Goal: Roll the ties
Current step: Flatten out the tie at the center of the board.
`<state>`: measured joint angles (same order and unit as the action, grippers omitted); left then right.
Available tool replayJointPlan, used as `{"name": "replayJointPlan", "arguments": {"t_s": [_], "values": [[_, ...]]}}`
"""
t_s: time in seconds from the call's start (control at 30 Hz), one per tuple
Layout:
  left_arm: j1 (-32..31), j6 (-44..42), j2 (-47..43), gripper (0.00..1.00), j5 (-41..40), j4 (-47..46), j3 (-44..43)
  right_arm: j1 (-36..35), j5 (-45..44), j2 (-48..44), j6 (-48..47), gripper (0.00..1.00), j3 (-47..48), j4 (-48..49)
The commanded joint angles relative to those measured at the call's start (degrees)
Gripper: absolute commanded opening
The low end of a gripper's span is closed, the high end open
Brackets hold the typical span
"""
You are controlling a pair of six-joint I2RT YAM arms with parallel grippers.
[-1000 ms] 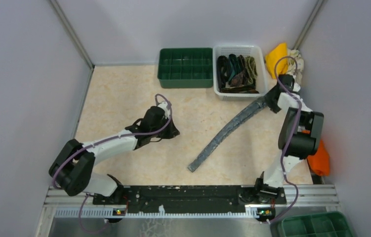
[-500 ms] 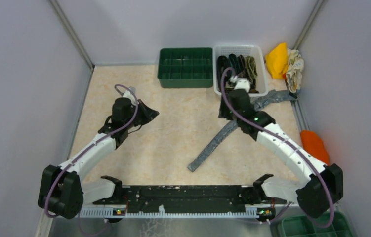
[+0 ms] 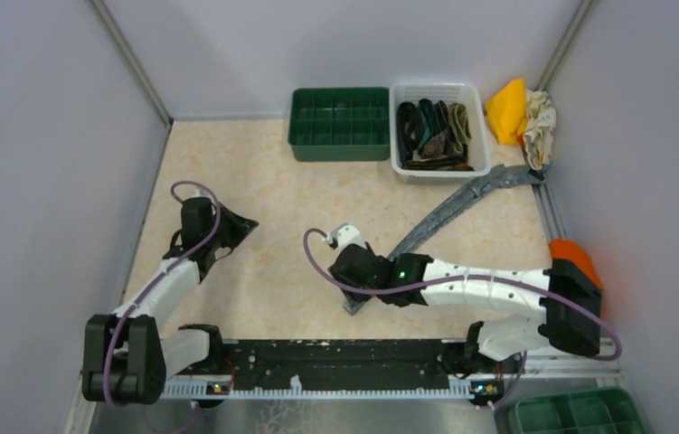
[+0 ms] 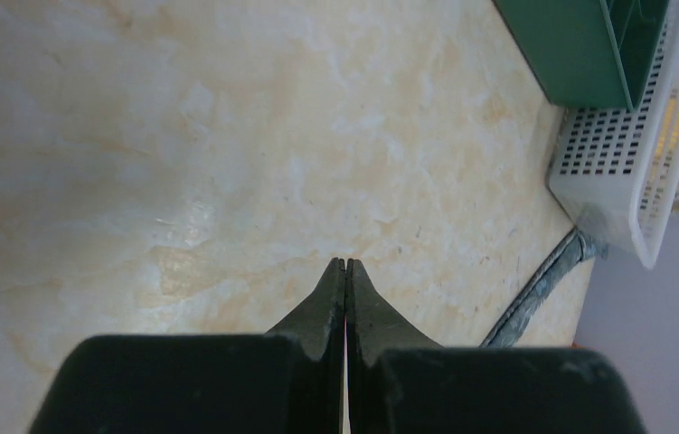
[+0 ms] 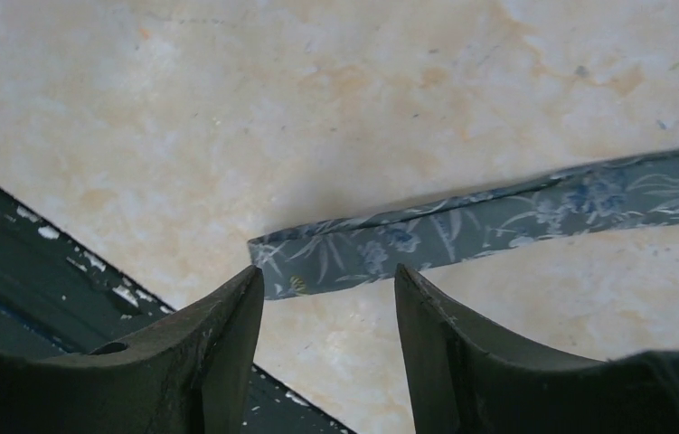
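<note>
A grey patterned tie (image 3: 448, 212) lies flat in a diagonal strip, its wide end near the back right wall and its narrow end near the front rail. My right gripper (image 3: 351, 276) hangs open just above the narrow end. In the right wrist view the tie's narrow end (image 5: 317, 253) lies just beyond the open fingertips of the gripper (image 5: 326, 273), which hold nothing. My left gripper (image 3: 243, 222) is shut and empty, over bare table at the left; its closed tips (image 4: 345, 264) show in the left wrist view, with the tie (image 4: 534, 298) far off. Several dark ties (image 3: 435, 136) fill the white basket.
A white basket (image 3: 438, 88) and a green compartment tray (image 3: 339, 122) stand at the back. Yellow and patterned cloths (image 3: 509, 108) lie in the back right corner and an orange cloth (image 3: 570, 255) at the right edge. The black rail (image 3: 344, 357) runs along the front.
My right arm left the tie's wide end at the back right and swung to the narrow end at the front. The left gripper drew back to the left. The tie's wide end now lies farther right.
</note>
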<state>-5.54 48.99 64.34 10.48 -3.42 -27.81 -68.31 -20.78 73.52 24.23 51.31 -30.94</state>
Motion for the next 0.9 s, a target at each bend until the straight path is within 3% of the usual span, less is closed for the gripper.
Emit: {"name": "replayJointPlan", "arguments": {"t_s": [0.0, 0.47, 0.7, 0.87], "values": [[2.7, 0.4, -1.2, 0.00, 0.0, 0.9, -0.2, -4.9, 1.4, 3.1, 2.2, 0.55, 0.2, 2.0], [3.4, -0.8, -2.7, 0.00, 2.8, -0.9, 1.5, -8.9, 0.2, 15.0, 3.3, 0.54, 0.8, 4.5], [3.5, -1.8, -2.8, 0.00, 2.6, -1.2, 1.9, -8.9, -3.3, 20.7, 3.2, 0.28, 2.3, 4.4], [3.5, -2.1, -3.0, 0.00, 2.0, -1.7, 2.0, -8.7, -8.6, 22.2, 2.6, 0.23, 4.6, 4.0]]}}
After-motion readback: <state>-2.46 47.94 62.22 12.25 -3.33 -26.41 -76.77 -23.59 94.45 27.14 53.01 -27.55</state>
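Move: The right hand, fingers parted, has the tie's near end about 5 cm back, 2 cm to its left and 10 cm below. The tie runs from there to its far end, some 28 cm ahead and 43 cm to the right of the hand; the white basket stands about 38 cm ahead and 20 cm right, and the table's near edge is about 12 cm straight back. From the idle left hand the tie's near end lies some 20 cm back, 22 cm right and 9 cm below. Back and down towards the tie's near end, with a little drift left, the right hand draws in about 5 cm, then sinks nearly straight to the table, some 9 cm lower in all. The fingers tip steeper by roughly 15 degrees, then close part-way at the bottom and pinch the cloth just inside the end, with a slight forward shift last. ##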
